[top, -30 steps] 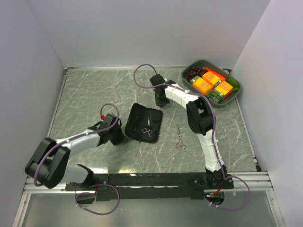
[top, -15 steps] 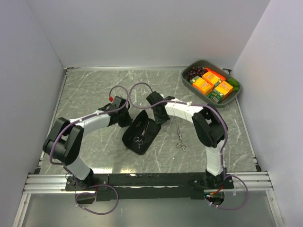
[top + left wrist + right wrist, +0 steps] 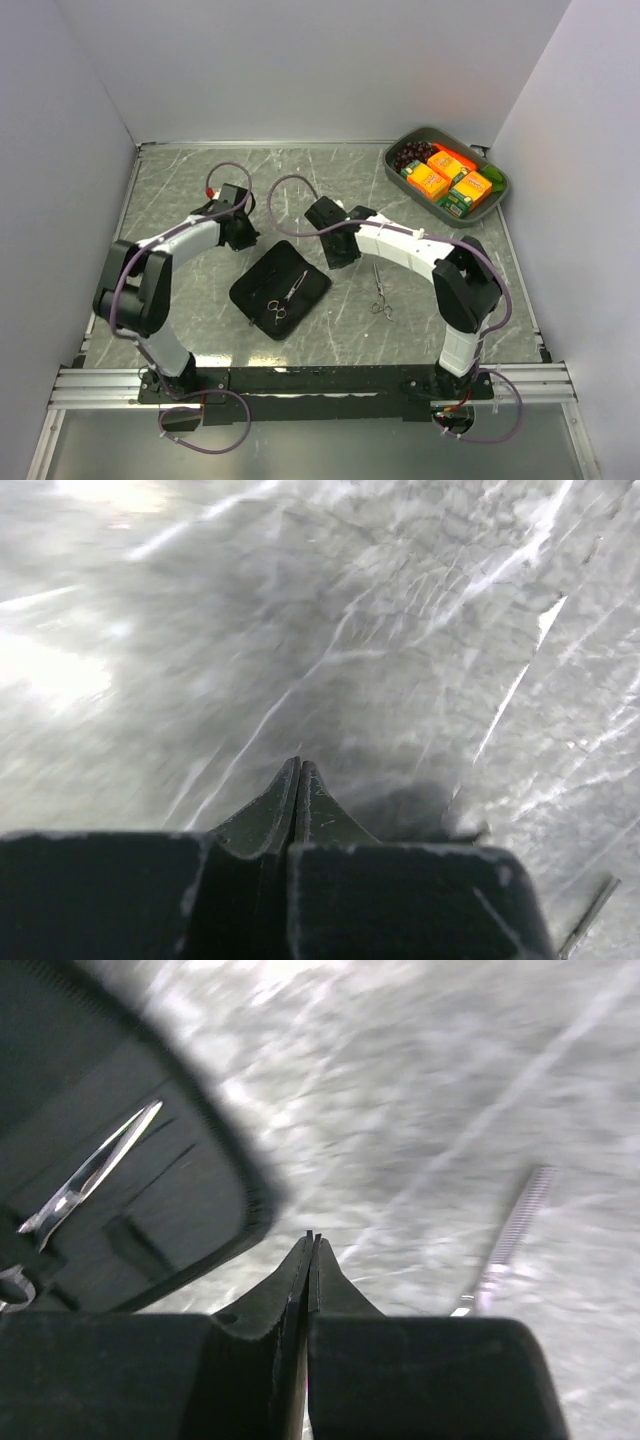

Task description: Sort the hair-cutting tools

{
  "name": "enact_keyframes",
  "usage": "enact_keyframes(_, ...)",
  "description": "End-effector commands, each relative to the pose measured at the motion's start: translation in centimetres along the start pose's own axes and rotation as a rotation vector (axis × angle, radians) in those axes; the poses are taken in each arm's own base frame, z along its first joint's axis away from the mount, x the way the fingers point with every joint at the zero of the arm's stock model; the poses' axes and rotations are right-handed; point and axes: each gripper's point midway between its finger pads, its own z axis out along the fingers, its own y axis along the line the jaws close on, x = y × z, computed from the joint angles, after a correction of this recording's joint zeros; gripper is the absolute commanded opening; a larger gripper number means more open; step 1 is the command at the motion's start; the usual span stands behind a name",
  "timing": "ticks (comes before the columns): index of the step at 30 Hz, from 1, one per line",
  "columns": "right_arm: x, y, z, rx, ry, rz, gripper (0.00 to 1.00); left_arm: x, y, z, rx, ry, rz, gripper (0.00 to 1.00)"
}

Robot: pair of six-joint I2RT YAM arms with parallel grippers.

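Note:
A flat black zip case (image 3: pixel 262 283) lies open in the middle of the table, with one pair of silver scissors (image 3: pixel 286 296) resting on it. A second pair of scissors (image 3: pixel 380 291) lies on the bare table to its right. My left gripper (image 3: pixel 247 240) is shut and sits just past the case's upper left edge; its wrist view shows only its gripper (image 3: pixel 298 763) over marble. My right gripper (image 3: pixel 340 257) is shut beside the case's upper right corner. In the right wrist view the gripper (image 3: pixel 312 1237) is next to the case (image 3: pixel 180 1190) with its scissors (image 3: pixel 92 1174). I cannot make out black hair clips.
A grey bin (image 3: pixel 492 207) with orange boxes and dark fruit stands at the back right. White walls close in the marble table (image 3: pixel 180 190) on three sides. A blurred slim silver piece (image 3: pixel 512 1228) lies right of my right fingers.
The case has slid toward the near left and turned. My left gripper has moved back, to just past the case's upper left edge. The right gripper has come nearer, to the case's upper right corner.

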Motion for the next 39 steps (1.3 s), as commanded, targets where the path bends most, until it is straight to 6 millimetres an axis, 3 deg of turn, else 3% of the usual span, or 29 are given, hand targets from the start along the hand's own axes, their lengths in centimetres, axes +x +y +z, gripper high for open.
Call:
enact_keyframes(1,-2.6,-4.4,-1.5,0.144,-0.059,0.069,0.0,-3.2,0.7,-6.0,-0.035,-0.137,0.009,0.01)
enact_keyframes(6,-3.6,-4.6,-0.8,0.124,-0.047,0.122,0.0,-1.7,4.5,-11.1,-0.078,-0.2,-0.072,0.01)
enact_keyframes(9,-3.6,-3.9,0.1,0.11,-0.018,0.123,0.0,0.4,6.8,-12.7,-0.09,-0.188,-0.099,0.01)
enact_keyframes(15,-3.7,-3.3,2.2,0.129,0.035,0.108,0.0,6.3,9.4,-12.5,-0.066,-0.059,-0.157,0.01)
enact_keyframes(21,-5.4,-2.5,3.9,0.137,0.061,0.088,0.0,9.3,8.8,-11.5,-0.053,0.027,-0.151,0.01)
enact_keyframes(26,-6.3,-2.3,4.7,0.149,0.066,0.078,0.0,10.4,8.6,-11.0,-0.056,0.055,-0.129,0.01)
enact_keyframes(39,-5.0,-2.0,6.5,0.156,0.117,0.072,0.0,13.3,9.4,-12.3,-0.1,0.158,-0.073,0.01)
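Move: The open case lies below both hands. From the left hand its middle is some 13 cm back and 8 cm to the right; from the right hand it is about 7 cm back and 17 cm to the left. The scissors inside it lie about 8 cm back and 14 cm left of the right hand, and the loose scissors on the table about 7 cm back and 12 cm to its right. With its fingers shut, the left hand hops back about 18 cm, rising some 10 cm as it swings out past the case's left corner, then sinking most of that again to stop close by the case's near-left end. Meanwhile the right hand, also shut, moves forward about 8 cm away from the case, bowing out to its right and back, first rising slightly and then sinking to some 4 cm lower than it began, over bare table beyond the case's right-hand corner. ##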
